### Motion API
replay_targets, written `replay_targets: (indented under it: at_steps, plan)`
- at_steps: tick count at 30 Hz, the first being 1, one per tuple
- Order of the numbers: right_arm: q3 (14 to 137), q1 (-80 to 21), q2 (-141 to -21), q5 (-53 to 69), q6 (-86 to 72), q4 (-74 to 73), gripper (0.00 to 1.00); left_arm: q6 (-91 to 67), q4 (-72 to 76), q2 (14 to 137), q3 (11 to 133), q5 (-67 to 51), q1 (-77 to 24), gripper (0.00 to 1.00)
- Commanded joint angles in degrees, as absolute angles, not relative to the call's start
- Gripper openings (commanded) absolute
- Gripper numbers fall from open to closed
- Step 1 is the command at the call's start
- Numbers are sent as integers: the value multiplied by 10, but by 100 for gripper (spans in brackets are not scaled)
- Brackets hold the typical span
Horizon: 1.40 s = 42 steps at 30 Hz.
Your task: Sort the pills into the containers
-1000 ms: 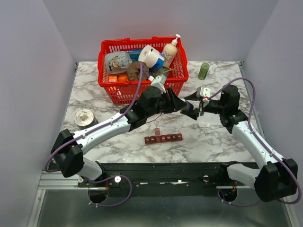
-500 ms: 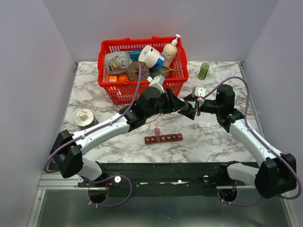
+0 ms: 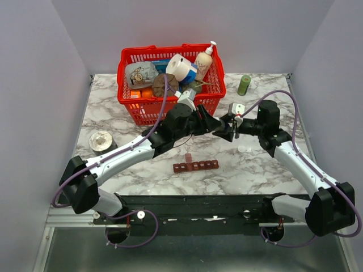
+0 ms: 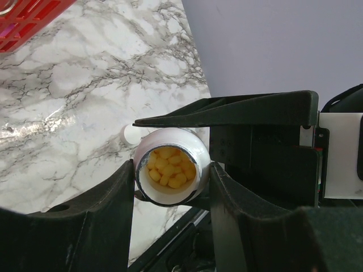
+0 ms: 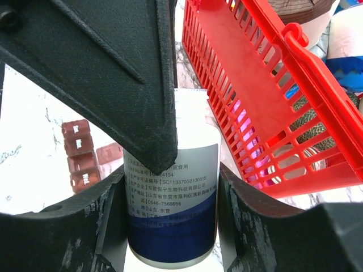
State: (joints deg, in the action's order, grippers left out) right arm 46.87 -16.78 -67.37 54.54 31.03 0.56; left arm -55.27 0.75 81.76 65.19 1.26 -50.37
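Observation:
A white pill bottle with a blue-banded label hangs in mid-air between both arms. Its mouth is uncapped and shows yellow pills inside. My left gripper is shut on its neck end. My right gripper has a finger pressed on each side of the base. In the top view the two grippers meet nose to nose in front of the basket. The containers, a dark red strip of small compartments, lie on the marble below, one lid flipped up. They also show at the left of the right wrist view.
A red mesh basket full of groceries stands just behind the grippers and close to the left of the bottle. A green cylinder stands at the back right. A round grey object sits far left. A small white cap lies on the marble.
My right gripper has moved left onto the bottle's base and closed on it. The left arm has held the bottle nearly still.

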Motion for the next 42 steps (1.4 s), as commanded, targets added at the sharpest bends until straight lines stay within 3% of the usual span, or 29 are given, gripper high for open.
replay_targets:
  at_steps: [1,4,7,12,14,15,16,20,21,22,26,27,29,32,33,34,35,40,41,42]
  plan:
    - [498,-174,-671,591,265,7,24,-522,17,783,668,-25,-486,69]
    - [520,-174,-670,621,222,11,22,-473,-1,752,674,-44,-477,89]
    - [552,-174,-674,642,179,16,22,-420,-46,709,688,-54,-457,99]
    - [591,-172,-688,668,68,56,22,-318,-133,612,725,39,-430,99]
    - [586,-168,-698,703,-42,183,22,-265,-159,580,724,88,-428,99]
    - [581,-163,-702,713,-188,254,22,-255,-163,550,720,110,-428,99]
    - [576,-162,-707,716,-268,423,22,-240,-162,533,714,152,-427,99]
    - [614,-151,-783,670,-676,844,22,-179,-156,466,670,225,-427,99]
    - [662,-147,-824,649,-818,906,22,-165,-159,449,664,235,-426,99]
    - [684,-145,-837,604,-864,961,22,-158,-159,441,655,242,-426,99]
    - [740,-145,-838,544,-925,960,22,-147,-154,413,609,253,-426,99]
    - [762,-145,-832,569,-912,944,21,-147,-153,407,604,254,-426,99]
    - [752,-146,-742,606,-670,715,21,-148,-153,404,593,254,-426,99]
    - [800,-141,-736,636,-470,493,18,-142,-150,401,584,257,-426,99]
    - [830,-142,-739,628,-393,385,18,-137,-149,403,583,253,-426,99]
    - [865,-147,-747,617,-225,158,18,-132,-151,405,584,251,-426,99]
    - [907,-154,-751,570,-148,89,18,-125,-153,410,587,250,-426,99]
    - [963,-166,-764,514,-71,7,18,-116,-154,432,596,239,-426,99]
    - [992,-176,-766,405,-36,-45,18,-117,-153,433,593,236,-426,99]
    - [1031,-182,-771,373,-12,-65,17,-121,-152,433,593,236,-426,99]
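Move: Both hands grip the open pill bottle in mid-air: its middle is about 2 cm to the right of and 1 cm ahead of the left hand point, and at the right hand point. From the left hand, the pill organizer lies some 9 cm back, 7 cm left and 19 cm below; the red basket's middle is about 24 cm ahead, 18 cm left and 10 cm below. The white discs lie level with the right hand, about 12 cm right and 18 cm below. The left fingers open wide and let go of the pill bottle, then that hand draws away some 23 cm to the left, climbing on the way and sinking back part of the height, while its wrist swings counter-clockwise and tips the fingers up. The right hand keeps its grip around the bottle's side and raises it about 35 cm, easing back a few centimetres before coming partly forward again, its wrist rolling so that the left-pointing fingers tip upward and the mouth is kept up. ##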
